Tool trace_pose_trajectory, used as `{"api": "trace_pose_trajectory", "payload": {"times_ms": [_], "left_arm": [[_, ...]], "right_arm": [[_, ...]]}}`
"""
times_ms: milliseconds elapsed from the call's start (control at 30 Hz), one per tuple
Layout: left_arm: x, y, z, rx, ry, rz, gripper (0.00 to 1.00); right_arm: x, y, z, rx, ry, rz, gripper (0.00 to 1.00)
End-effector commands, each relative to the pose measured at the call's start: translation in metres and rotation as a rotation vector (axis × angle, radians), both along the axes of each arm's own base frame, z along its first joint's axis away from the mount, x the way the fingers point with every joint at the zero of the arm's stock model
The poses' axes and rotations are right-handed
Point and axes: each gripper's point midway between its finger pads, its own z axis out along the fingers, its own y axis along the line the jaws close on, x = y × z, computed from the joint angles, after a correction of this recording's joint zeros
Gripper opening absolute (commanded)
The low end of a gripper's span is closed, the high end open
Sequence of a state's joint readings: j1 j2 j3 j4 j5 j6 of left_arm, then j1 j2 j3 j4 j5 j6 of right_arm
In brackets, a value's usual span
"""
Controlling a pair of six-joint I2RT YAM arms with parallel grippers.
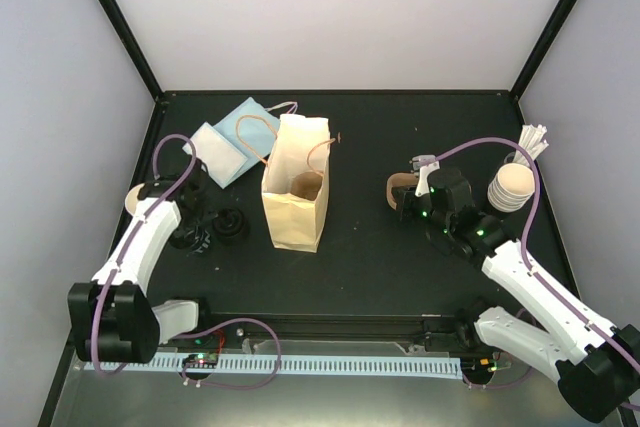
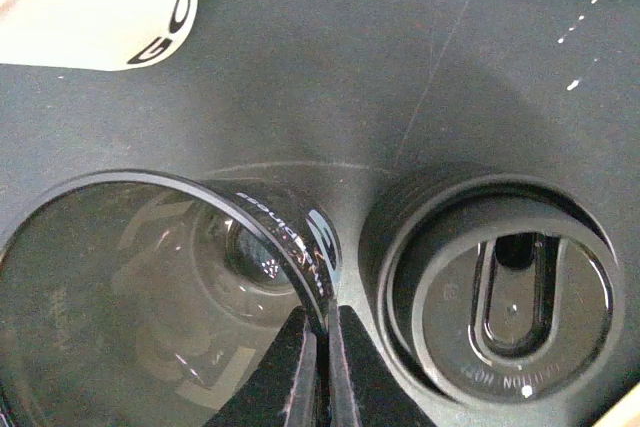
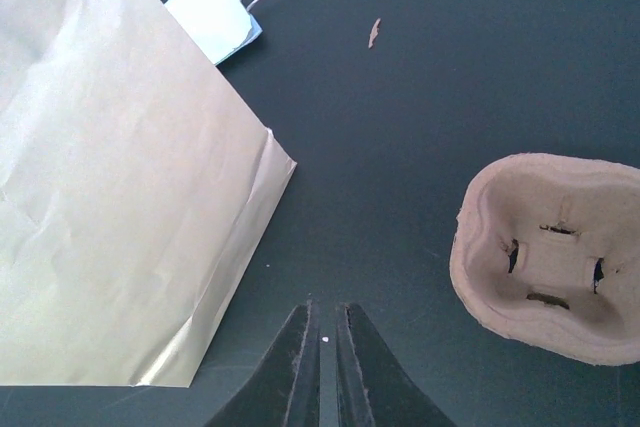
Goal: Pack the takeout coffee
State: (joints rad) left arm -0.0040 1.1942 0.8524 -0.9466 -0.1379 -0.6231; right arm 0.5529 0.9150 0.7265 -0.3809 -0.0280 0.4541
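The takeout coffee, a cream cup (image 2: 90, 2) with black letters, fills the top left corner of the left wrist view. From above, the cup (image 1: 134, 199) shows only partly beside the left arm. My left gripper (image 2: 322, 319) is shut on the rim of a see-through dark plastic cup (image 2: 150, 297). A black lid (image 2: 500, 287) lies just right of it. From above, this gripper (image 1: 190, 235) sits over the plastic cup and the lid. My right gripper (image 3: 325, 307) is slightly open and empty, above bare table between the paper bag (image 3: 110, 197) and the brown pulp carrier (image 3: 550, 267).
A tan paper bag (image 1: 295, 209) stands open mid-table with something round and tan inside. Flat blue and white bags (image 1: 232, 137) lie behind it on the left. A stack of cups with white sticks (image 1: 512, 185) stands at the right. The carrier (image 1: 398, 190) lies by my right gripper (image 1: 412, 199).
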Motion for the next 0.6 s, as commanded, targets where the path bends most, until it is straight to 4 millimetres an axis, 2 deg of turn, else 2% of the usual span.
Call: {"api": "trace_pose_trajectory", "payload": {"times_ms": [0,133,300,400,500,567], "left_arm": [[-0.013,0.003,0.033,0.018,-0.023,0.023,0.01],[-0.022,-0.003,0.06,-0.007,-0.112,0.007,0.02],[-0.03,-0.035,0.089,-0.156,-0.237,-0.09,0.01],[-0.041,-0.045,0.107,-0.201,-0.292,-0.106,0.02],[-0.051,-0.056,0.117,-0.246,-0.334,-0.131,0.02],[-0.057,-0.064,0.117,-0.281,-0.338,-0.149,0.02]], "right_arm": [[0.004,-0.001,0.005,0.021,-0.021,-0.017,0.1],[0.005,0.002,0.004,0.026,-0.015,-0.009,0.1],[0.006,0.006,0.001,0.035,-0.003,0.001,0.1],[0.007,0.007,-0.001,0.034,0.008,0.002,0.1],[0.008,0.009,-0.006,0.032,0.026,0.004,0.11],[0.007,0.014,-0.01,0.043,0.046,0.03,0.11]]}}
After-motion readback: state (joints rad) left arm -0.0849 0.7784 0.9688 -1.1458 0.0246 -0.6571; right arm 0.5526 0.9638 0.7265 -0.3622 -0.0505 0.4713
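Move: The dark clear cup is already pinched by its rim in the left gripper. The paper bag's middle stands roughly 20 cm to that hand's right, 5 cm farther out and a little higher. The black lids sit about 7 cm to the hand's right and 1 cm ahead, some 8 cm below; the white cup stack is about 9 cm left and 7 cm ahead, slightly lower. From the right hand, the bag lies some 19 cm left, 6 cm ahead and 6 cm lower. Keep the left fingers shut on the cup's rim and raise the cup about 10 cm, drawing back some 4 cm as you go. Once it is well up, also swing right by about 4 cm, towards the paper bag, while tipping the wrist some 20 degrees so the fingertips swing forward and a little to the right. ##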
